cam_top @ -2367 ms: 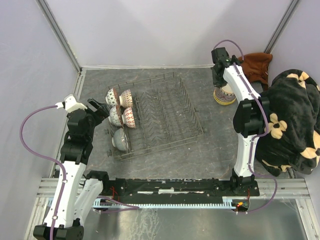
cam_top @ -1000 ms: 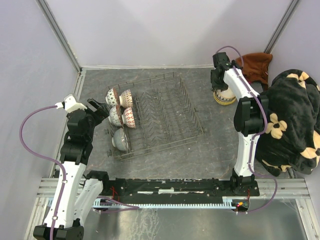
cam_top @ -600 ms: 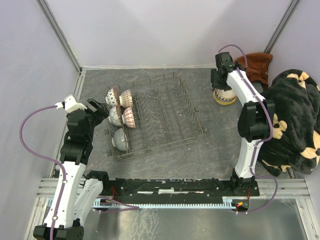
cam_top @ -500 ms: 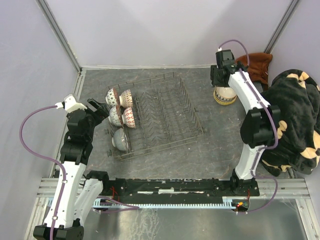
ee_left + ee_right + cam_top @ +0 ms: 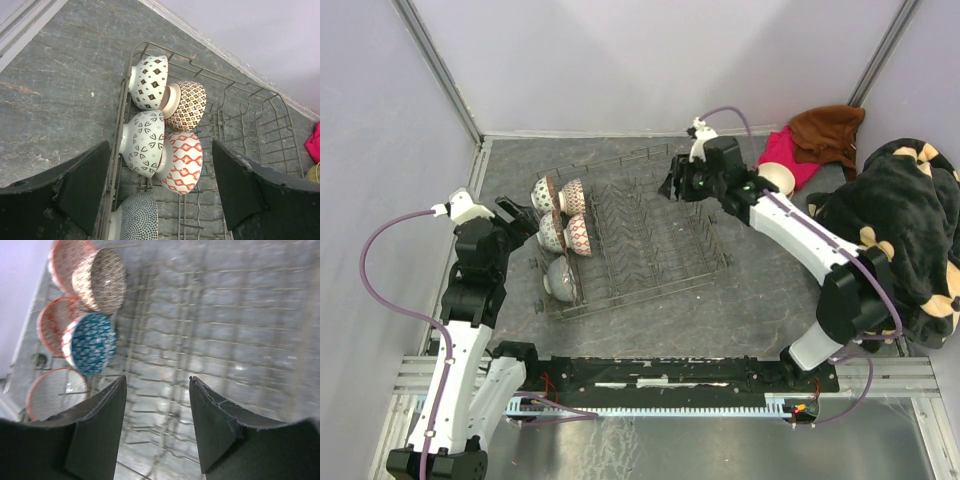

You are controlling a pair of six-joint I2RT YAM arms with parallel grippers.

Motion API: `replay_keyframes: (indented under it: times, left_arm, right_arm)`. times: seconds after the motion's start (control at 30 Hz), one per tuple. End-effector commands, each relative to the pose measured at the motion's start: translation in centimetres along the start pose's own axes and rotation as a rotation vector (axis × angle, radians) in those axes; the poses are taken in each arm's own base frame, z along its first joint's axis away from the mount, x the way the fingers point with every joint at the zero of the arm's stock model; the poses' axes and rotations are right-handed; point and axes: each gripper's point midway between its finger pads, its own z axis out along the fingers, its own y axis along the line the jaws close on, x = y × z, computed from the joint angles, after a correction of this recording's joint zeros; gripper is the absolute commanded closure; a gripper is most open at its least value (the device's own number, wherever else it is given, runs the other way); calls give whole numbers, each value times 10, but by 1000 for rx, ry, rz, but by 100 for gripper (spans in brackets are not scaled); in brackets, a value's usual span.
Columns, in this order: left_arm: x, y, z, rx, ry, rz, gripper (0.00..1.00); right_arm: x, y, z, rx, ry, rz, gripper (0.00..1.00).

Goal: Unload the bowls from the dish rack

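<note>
The grey wire dish rack (image 5: 650,230) lies mid-table. Several patterned bowls (image 5: 565,232) stand on edge at its left end. In the left wrist view they are a diamond-print one (image 5: 149,82), a brown lattice one (image 5: 186,106), a grey floral one (image 5: 145,142), a red lattice one (image 5: 181,162) and a dotted one (image 5: 135,225). My left gripper (image 5: 525,215) is open and empty beside them. My right gripper (image 5: 672,187) is open and empty above the rack's far right part. The bowls' insides (image 5: 90,342) show at its far left. A stack of bowls (image 5: 775,178) sits back right, partly behind the right arm.
A pink cloth (image 5: 790,150) and a brown cloth (image 5: 830,125) lie at the back right corner. A black flowered blanket (image 5: 910,230) fills the right side. Purple walls close in the table on three sides. The arms' base rail (image 5: 670,375) runs along the near edge.
My right arm has swung left from the bowl stack at the back right to over the rack, with its gripper empty. The left arm and the racked bowls have not moved.
</note>
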Motion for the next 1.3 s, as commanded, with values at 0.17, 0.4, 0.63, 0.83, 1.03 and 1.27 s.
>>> replay_keyframes:
  times: [0.17, 0.4, 0.63, 0.83, 1.03, 1.27]
  left_arm:
    - [-22, -10, -5, 31, -68, -39, 11]
    - [-20, -9, -7, 30, -68, -37, 11]
    - [-16, -5, -5, 18, -63, -30, 11]
    - [-17, -5, -7, 18, -65, -27, 11]
    - [-18, -3, -8, 12, -68, -21, 11]
    - [-19, -2, -10, 7, -70, -15, 10]
  right_arm:
    - [35, 112, 50, -379, 19, 102, 41]
    - [63, 150, 81, -449, 67, 132, 41]
    - [83, 176, 100, -500, 104, 150, 43]
    - [96, 185, 115, -530, 128, 180, 44]
    - [103, 193, 125, -557, 141, 203, 50]
    - [108, 197, 135, -581, 146, 237, 63]
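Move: The red-patterned bowl stands in the rack about 26 cm to the right hand's left, 4 cm nearer the base and 14 cm lower. Directly behind its foot, some 7 cm farther left of it, is the leaf-patterned bowl; the brown-patterned bowl stands about 11 cm farther out than the red one, and the grey dotted bowl some 12 cm nearer the base and 4 cm more to the left. From the idle left hand the red-patterned bowl is roughly 7 cm ahead, 9 cm right and 17 cm down. The red-patterned bowl's open rim is what the right hand comes down on: the hand sweeps some 23 cm left across the rack while sinking about 10 cm and drawing back 6 cm, most of the way quickly, then easing in. The wrist swings counter-clockwise, rolls its left side up and tips down, roughly 30 degrees in all. Near the end the half-open fingers narrow with the rim between them, one inside the bowl and one outside. ##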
